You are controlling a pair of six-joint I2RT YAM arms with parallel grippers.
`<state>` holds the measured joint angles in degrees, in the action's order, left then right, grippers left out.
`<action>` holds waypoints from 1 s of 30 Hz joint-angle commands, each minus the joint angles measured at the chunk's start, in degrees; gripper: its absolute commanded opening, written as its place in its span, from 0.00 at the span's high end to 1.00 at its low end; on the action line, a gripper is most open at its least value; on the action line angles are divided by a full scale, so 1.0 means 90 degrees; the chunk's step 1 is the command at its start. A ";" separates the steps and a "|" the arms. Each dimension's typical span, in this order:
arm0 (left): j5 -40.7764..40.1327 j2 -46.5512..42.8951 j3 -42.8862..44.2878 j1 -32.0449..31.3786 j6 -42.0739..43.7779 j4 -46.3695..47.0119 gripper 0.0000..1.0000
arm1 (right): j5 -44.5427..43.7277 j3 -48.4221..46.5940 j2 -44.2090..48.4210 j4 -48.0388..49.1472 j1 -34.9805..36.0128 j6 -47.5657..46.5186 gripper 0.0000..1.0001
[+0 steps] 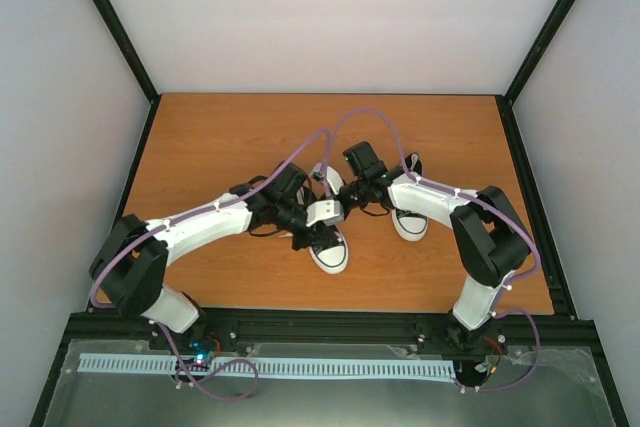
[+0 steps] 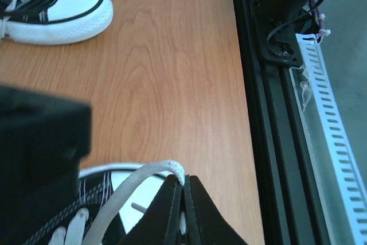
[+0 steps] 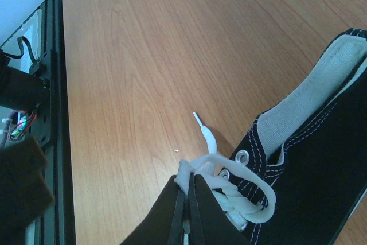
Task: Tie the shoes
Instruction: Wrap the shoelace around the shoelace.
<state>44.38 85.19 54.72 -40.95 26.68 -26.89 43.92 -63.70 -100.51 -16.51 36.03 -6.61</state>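
Observation:
Two black canvas shoes with white toe caps lie mid-table, the left shoe [image 1: 330, 247] under both grippers and the right shoe [image 1: 409, 219] beside it. My left gripper [image 2: 184, 178] is shut on a white lace [image 2: 123, 192] that arches up from the left shoe [image 2: 97, 196] below. My right gripper [image 3: 188, 179] is shut on a loop of white lace [image 3: 252, 183] at the eyelets of that shoe [image 3: 312, 159]; a loose lace end [image 3: 205, 133] lies on the wood. In the top view the left gripper [image 1: 327, 213] and right gripper [image 1: 347, 193] sit close together over the shoe.
The wooden table [image 1: 220, 147] is walled by white panels on three sides. A black frame rail [image 2: 258, 119] and the right arm's base [image 2: 292, 4] run along the near edge. The other shoe's toe cap [image 2: 66, 10] lies to the upper left in the left wrist view.

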 commanded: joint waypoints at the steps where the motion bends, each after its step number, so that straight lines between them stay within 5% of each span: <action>1: -0.0133 0.0268 0.0144 -0.0352 -0.0349 0.1198 0.93 | 0.0032 -0.0156 0.0032 0.0112 0.0000 0.0047 0.97; 10: -0.0832 0.0394 0.0048 -0.0388 -0.1067 0.2268 0.92 | 0.0012 -0.0117 -0.0009 0.0142 0.0000 0.0075 0.97; 20: -0.0957 0.0240 -0.0016 -0.0723 -0.0359 0.2065 0.58 | 0.0049 -0.0188 -0.0099 0.0127 0.0000 0.0091 0.97; 30: -0.0615 -0.0371 0.0331 -0.0705 -0.0578 0.1528 0.60 | 0.0051 -0.0187 -0.0141 0.0028 -0.0001 0.0051 0.97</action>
<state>37.34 86.72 53.52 -46.87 20.49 -14.09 43.03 -64.18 -100.73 -16.56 34.54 -6.13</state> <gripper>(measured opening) 0.419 0.030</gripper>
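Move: The left hand, shut on a free lace end, is taking it to the table just right of the near shoe's toe cap, roughly 5 cm back, 7 cm right and 13 cm below. The toe cap itself is about 5 cm back, 1 cm right and 10 cm down; the lace loop pinched by the right hand is some 9 cm ahead, 1 cm left and slightly lower. From the right hand, that landing spot is about 14 cm back, 8 cm right and 11 cm down. Rightward by about 4 cm the left hand carries the lace end over the near shoe, swinging 2 cm forward on the way and then easing back, its height almost unchanged. About halfway through, its fingers open to nearly half their range and let the lace go. The right hand keeps its pinch on the loop, drifting forward about 2 cm and slightly right before easing partly back. ##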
